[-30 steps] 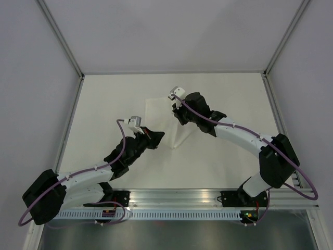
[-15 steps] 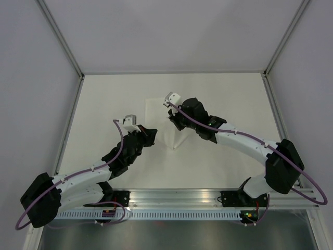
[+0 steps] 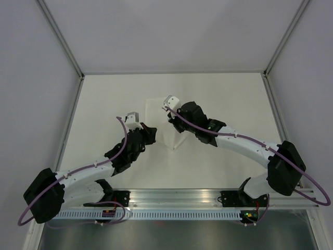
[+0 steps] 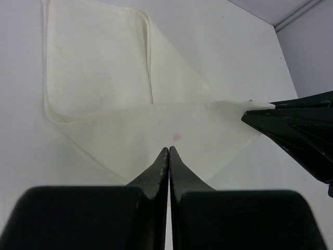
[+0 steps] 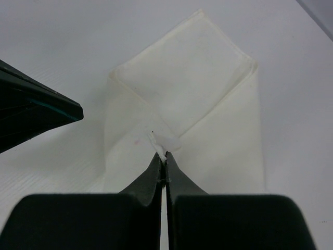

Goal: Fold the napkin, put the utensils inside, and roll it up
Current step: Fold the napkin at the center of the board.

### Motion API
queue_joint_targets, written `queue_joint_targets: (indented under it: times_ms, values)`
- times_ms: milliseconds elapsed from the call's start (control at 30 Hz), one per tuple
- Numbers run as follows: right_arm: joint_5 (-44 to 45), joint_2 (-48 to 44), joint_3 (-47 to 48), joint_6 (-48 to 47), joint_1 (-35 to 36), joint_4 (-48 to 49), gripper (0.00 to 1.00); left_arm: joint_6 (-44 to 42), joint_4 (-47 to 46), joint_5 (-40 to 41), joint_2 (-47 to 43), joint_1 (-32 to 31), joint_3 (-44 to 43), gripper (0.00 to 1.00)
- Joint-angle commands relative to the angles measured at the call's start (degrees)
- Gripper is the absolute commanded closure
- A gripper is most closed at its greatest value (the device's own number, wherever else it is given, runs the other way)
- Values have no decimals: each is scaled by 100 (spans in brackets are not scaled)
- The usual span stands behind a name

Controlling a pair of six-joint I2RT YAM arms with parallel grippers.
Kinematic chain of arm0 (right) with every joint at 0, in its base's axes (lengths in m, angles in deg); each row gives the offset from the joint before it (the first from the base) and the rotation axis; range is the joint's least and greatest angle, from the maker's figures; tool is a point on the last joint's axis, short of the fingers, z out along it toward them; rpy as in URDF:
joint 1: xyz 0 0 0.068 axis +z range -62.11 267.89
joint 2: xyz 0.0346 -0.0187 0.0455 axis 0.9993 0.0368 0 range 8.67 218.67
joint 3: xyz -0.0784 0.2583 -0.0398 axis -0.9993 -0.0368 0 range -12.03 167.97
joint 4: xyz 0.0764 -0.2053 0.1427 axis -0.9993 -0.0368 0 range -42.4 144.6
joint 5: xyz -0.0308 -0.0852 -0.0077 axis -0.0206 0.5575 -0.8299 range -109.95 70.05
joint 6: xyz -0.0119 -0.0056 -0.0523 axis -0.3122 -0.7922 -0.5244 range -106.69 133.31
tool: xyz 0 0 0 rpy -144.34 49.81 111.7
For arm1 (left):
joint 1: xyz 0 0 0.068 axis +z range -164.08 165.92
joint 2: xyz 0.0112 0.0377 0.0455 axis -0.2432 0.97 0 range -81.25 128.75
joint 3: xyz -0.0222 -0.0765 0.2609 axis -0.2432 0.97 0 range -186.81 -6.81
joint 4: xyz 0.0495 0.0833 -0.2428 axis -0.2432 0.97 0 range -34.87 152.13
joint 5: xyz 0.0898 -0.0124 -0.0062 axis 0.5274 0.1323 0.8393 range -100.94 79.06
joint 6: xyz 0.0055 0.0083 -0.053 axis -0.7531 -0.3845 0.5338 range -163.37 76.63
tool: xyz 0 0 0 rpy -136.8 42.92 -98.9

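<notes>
The white napkin (image 3: 154, 110) lies at mid-table, partly folded, with one corner lifted over itself. My right gripper (image 3: 173, 121) is shut on that raised corner, and the pinched tip of cloth shows at the gripper (image 5: 162, 156) in the right wrist view, above the rest of the napkin (image 5: 197, 67). My left gripper (image 3: 151, 132) is shut with nothing between its fingers. Its tips (image 4: 169, 151) hover over the near part of the napkin (image 4: 99, 67). The right gripper's fingers (image 4: 291, 125) come in from the right of the left wrist view. The utensils are out of view.
Metal frame posts and pale walls bound the off-white table (image 3: 229, 99) at the back and sides. An aluminium rail (image 3: 177, 197) with the arm bases runs along the near edge. The left gripper's fingers (image 5: 36, 109) reach into the right wrist view from the left.
My right gripper has carried the napkin corner slightly toward the near edge. My left gripper has shifted slightly left and away from the near edge.
</notes>
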Motion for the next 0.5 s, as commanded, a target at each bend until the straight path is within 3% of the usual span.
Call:
queue_joint_targets:
  times_ms: [0, 467]
  values:
    - [371, -238, -85, -129, -108, 115, 100, 23, -58, 79, 156, 9, -306, 98]
    - [380, 245, -454, -480, -837, 466, 99, -223, -207, -439, 771, 62, -596, 98]
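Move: The right hand already pinches a raised flap edge of the napkin. The middle of the napkin on the board lies about 12 cm ahead of it, roughly level sideways and some 16 cm below; the napkin's near tip is about 6 cm back, 3 cm to the right and equally far below. From the left hand, shut and empty, the napkin's middle is roughly 16 cm ahead, 8 cm to the right and 14 cm below. Keeping its pinch on the napkin flap, the right hand draws it about 5 cm to the right and nearly 4 cm forward over the napkin, the sinking (some 2.5 cm) coming mostly in the second half, while the wrist turns a little clockwise, about 10 degrees. The left hand, shut and holding nothing, eases roughly 2 cm to the right, down and forward in the air, clear of the cloth. ##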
